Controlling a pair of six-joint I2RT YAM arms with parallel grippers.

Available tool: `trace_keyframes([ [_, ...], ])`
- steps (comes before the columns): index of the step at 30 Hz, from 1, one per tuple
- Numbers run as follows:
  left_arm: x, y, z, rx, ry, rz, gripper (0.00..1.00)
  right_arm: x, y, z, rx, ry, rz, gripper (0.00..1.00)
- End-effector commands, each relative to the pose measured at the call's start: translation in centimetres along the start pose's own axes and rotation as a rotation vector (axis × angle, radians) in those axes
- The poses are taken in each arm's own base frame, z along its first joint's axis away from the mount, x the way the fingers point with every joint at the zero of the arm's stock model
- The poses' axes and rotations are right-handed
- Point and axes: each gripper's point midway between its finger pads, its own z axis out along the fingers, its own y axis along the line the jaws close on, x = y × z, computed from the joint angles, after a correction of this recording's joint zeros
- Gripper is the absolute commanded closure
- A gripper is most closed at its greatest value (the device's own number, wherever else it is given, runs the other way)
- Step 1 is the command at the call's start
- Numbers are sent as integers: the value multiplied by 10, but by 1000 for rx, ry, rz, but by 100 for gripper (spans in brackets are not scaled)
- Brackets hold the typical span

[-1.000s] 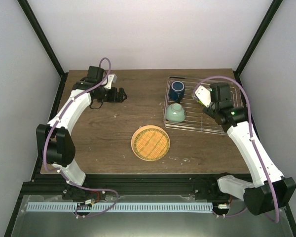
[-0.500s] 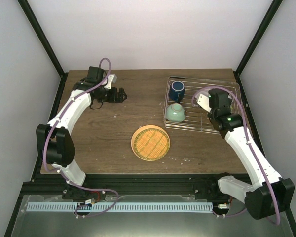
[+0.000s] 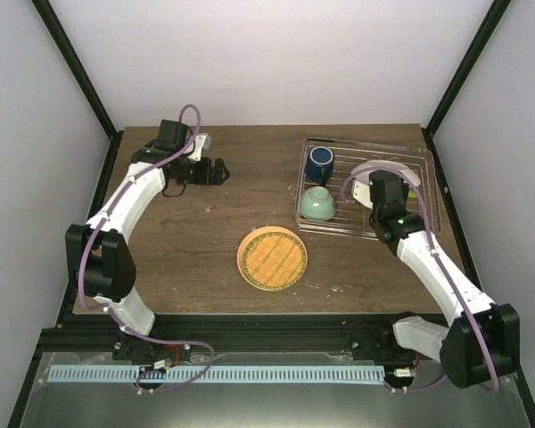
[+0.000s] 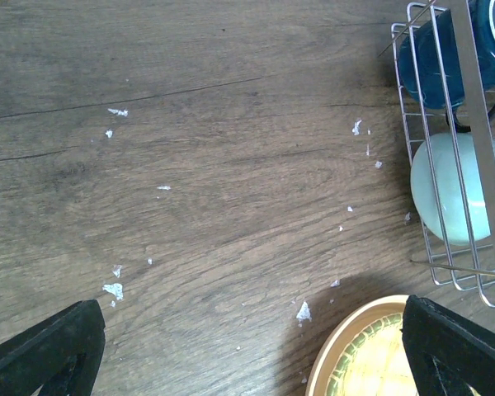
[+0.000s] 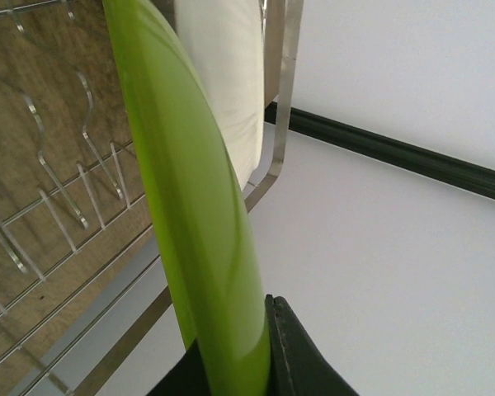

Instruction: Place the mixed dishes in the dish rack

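Observation:
My right gripper (image 5: 231, 338) is shut on the rim of a bright green plate (image 5: 190, 206), held on edge over the wire dish rack (image 5: 280, 82). In the top view the right wrist (image 3: 383, 192) hangs over the rack's (image 3: 366, 143) middle and hides the plate. The dark blue mug (image 3: 319, 164) and the mint-green bowl (image 3: 317, 204) sit at the rack's left end. The orange woven plate (image 3: 272, 259) lies flat on the table in front. My left gripper (image 3: 216, 171) is open and empty at the far left; its view shows the plate's edge (image 4: 371, 355).
A cream-white surface (image 5: 223, 66) stands just behind the green plate; I cannot tell what it is. The mug (image 4: 445, 58), bowl (image 4: 454, 190) and rack wires (image 4: 478, 124) fill the right side of the left wrist view. White flecks dot the wooden table (image 4: 115, 289).
The right arm has swung inward and its wrist has moved toward the near side of the rack with the green plate. The left arm has not moved.

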Motion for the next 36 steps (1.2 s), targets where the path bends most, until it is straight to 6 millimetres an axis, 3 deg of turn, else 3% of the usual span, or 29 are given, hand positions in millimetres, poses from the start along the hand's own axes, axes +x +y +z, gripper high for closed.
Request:
trace_keyframes([
  [1,-3,-3,-7,0,-23,12,0,6,-25,7,110,34,16,99],
  [13,-3,-1,-3,-8,-15,8,0,31,-57,35,214,113,-9,99],
  [28,-1,5,-1,-35,-10,11,0,14,-65,69,221,71,-5,99],
  [36,-1,6,0,-37,-8,9,0,6,-53,80,183,55,9,99],
])
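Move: In the right part of the dish rack, the spot for the green plate lies about 8 cm ahead of the right hand, 4 cm to its right and 8 cm below. The patterned plate stands just beyond, some 11 cm ahead of the hand and level with it sideways; to the left by about 18 cm are the mint bowl, 2 cm ahead, and the blue mug, 11 cm ahead. From the left hand that spot is some 45 cm right, barely ahead. Carrying the green plate still pinched by its rim, the right hand first slants forward and some 4 cm to the right, rolling about 8 degrees so its left side dips. It then goes on straight forward, about 7 cm in all, easing down 2 to 3 cm over the last half along the near side of the patterned plate. ##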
